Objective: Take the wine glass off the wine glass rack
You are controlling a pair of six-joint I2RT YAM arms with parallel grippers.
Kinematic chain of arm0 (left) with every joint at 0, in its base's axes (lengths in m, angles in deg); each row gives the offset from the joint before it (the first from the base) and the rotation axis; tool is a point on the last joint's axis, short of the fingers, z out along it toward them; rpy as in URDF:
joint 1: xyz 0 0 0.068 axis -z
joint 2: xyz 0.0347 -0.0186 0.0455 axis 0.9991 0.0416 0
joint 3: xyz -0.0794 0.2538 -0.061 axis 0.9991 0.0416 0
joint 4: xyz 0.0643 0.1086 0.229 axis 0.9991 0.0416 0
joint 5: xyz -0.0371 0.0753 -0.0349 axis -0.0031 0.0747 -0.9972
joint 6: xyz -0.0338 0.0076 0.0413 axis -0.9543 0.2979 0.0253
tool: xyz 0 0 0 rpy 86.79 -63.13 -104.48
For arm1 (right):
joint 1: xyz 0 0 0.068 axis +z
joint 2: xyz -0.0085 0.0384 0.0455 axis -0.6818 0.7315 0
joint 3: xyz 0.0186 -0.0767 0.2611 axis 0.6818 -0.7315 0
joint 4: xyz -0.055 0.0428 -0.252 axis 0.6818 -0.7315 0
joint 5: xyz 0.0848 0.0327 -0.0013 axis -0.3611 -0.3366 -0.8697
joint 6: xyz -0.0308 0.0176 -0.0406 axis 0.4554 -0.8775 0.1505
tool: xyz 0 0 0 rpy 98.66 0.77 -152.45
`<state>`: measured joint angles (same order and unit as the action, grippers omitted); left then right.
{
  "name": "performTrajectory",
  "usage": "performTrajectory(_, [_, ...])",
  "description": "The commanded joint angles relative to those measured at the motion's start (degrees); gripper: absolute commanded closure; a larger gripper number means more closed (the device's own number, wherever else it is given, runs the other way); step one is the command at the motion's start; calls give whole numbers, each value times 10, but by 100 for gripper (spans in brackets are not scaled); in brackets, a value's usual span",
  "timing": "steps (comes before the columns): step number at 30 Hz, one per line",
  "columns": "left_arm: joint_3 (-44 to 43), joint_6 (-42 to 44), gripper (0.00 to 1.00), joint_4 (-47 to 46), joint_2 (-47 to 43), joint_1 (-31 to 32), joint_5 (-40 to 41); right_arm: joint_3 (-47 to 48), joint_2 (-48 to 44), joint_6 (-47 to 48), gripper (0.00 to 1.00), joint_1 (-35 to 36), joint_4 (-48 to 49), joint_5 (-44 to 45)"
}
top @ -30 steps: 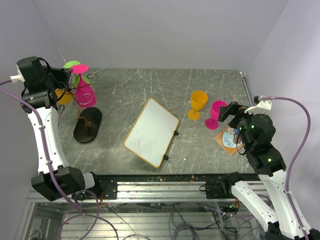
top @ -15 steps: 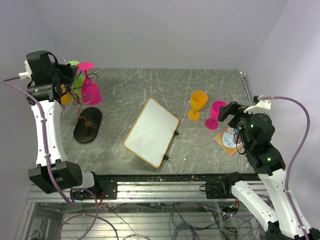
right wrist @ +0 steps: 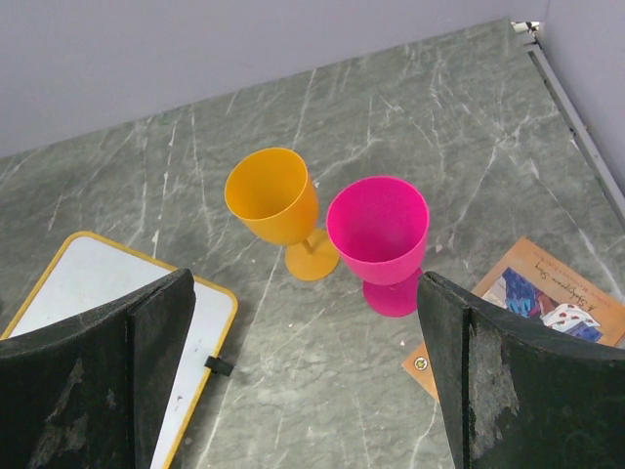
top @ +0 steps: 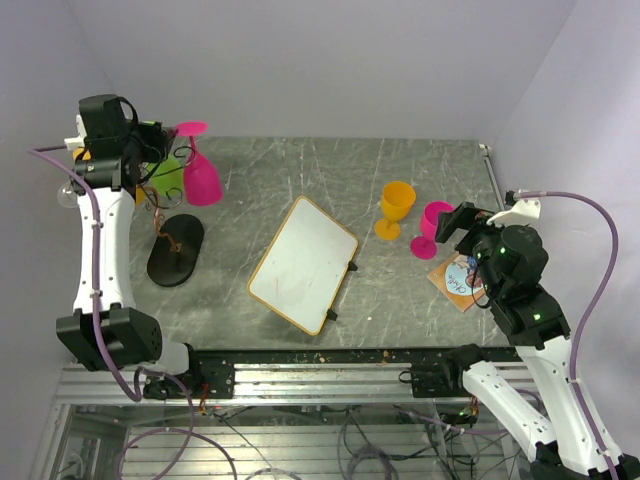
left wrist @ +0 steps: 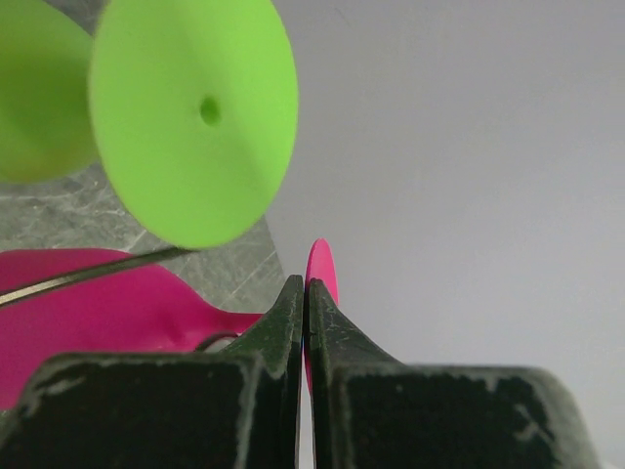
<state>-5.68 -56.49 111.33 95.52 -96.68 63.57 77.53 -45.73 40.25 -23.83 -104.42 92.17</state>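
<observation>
The wine glass rack (top: 174, 249) stands at the far left, a thin wire tree on a black oval base. A pink wine glass (top: 201, 177) hangs upside down just right of the rack's arms, its foot (top: 190, 128) uppermost. My left gripper (top: 158, 140) is shut on its stem; in the left wrist view the pink stem (left wrist: 229, 322) runs into the closed fingertips (left wrist: 291, 303). A green glass (left wrist: 195, 107) still hangs on the rack, with a wire arm (left wrist: 88, 275) crossing below it. My right gripper (top: 455, 222) stands open at the right, holding nothing.
A yellow-framed whiteboard (top: 303, 262) lies mid-table. An orange glass (right wrist: 271, 198) and a second pink glass (right wrist: 381, 231) stand upright side by side at the right, next to a booklet (right wrist: 547, 308). Walls close in on the left, back and right.
My left gripper has swung to the right and further back with the pink glass in it. The glass has come away from the rack's arms. The right arm has not moved.
</observation>
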Motion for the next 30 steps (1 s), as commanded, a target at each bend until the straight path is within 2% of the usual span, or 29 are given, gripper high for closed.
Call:
performTrajectory(1, [23, 18, 93, -70, -49, 26, -29, 15, 2, -7, 5, 3, -1, -8])
performTrajectory(7, [134, 19, 93, -250, -99, 67, -142, 40, 24, -24, 5, 3, -13, -43])
performTrajectory(11, [193, 42, 93, -412, -144, 139, -176, 42, 38, -56, 5, 3, -9, -82])
performTrajectory(16, [271, 41, 93, -578, -198, 220, -218, 25, 60, -134, 6, 3, 57, -205])
performTrajectory(20, [356, -29, 93, -754, -234, 253, -250, -4, 91, -192, 6, 3, 182, -400])
performTrajectory(24, [406, -99, 93, -881, -251, 269, -252, -41, 130, -298, 6, 3, 377, -553])
performTrajectory(27, [422, -139, 93, -953, -252, 277, -255, -71, 164, -391, 7, 4, 544, -624])
performTrajectory(28, [430, -154, 93, -978, -252, 284, -249, -77, 175, -425, 7, 6, 613, -635])
performTrajectory(30, [446, -179, 93, -1025, -250, 295, -237, -84, 194, -460, 8, 15, 689, -642])
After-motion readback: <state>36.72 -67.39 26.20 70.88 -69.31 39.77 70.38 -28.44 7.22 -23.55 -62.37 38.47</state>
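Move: Waiting some 63 cm to the right of the left gripper, about 18 cm nearer the bases and 6 cm lower, is the open right gripper. The green glass on the rack hangs about 7 cm to the left hand's left, a touch back and 5 cm lower. From the right hand, the held pink glass is about 18 cm ahead and 60 cm left; the standing yellow glass is 16 cm ahead, 12 cm left, 22 cm below. Swinging away from the rack towards the right gripper, the left hand keeps its pinch near the pink glass's foot and travels about 21 cm right, 20 cm back and 13 cm up, sideways first, its fingers turning to point right and upward. The right hand, still wide open, comes about 18 cm left to meet it, turning some 50 degrees counter-clockwise and rolling its left side up. ##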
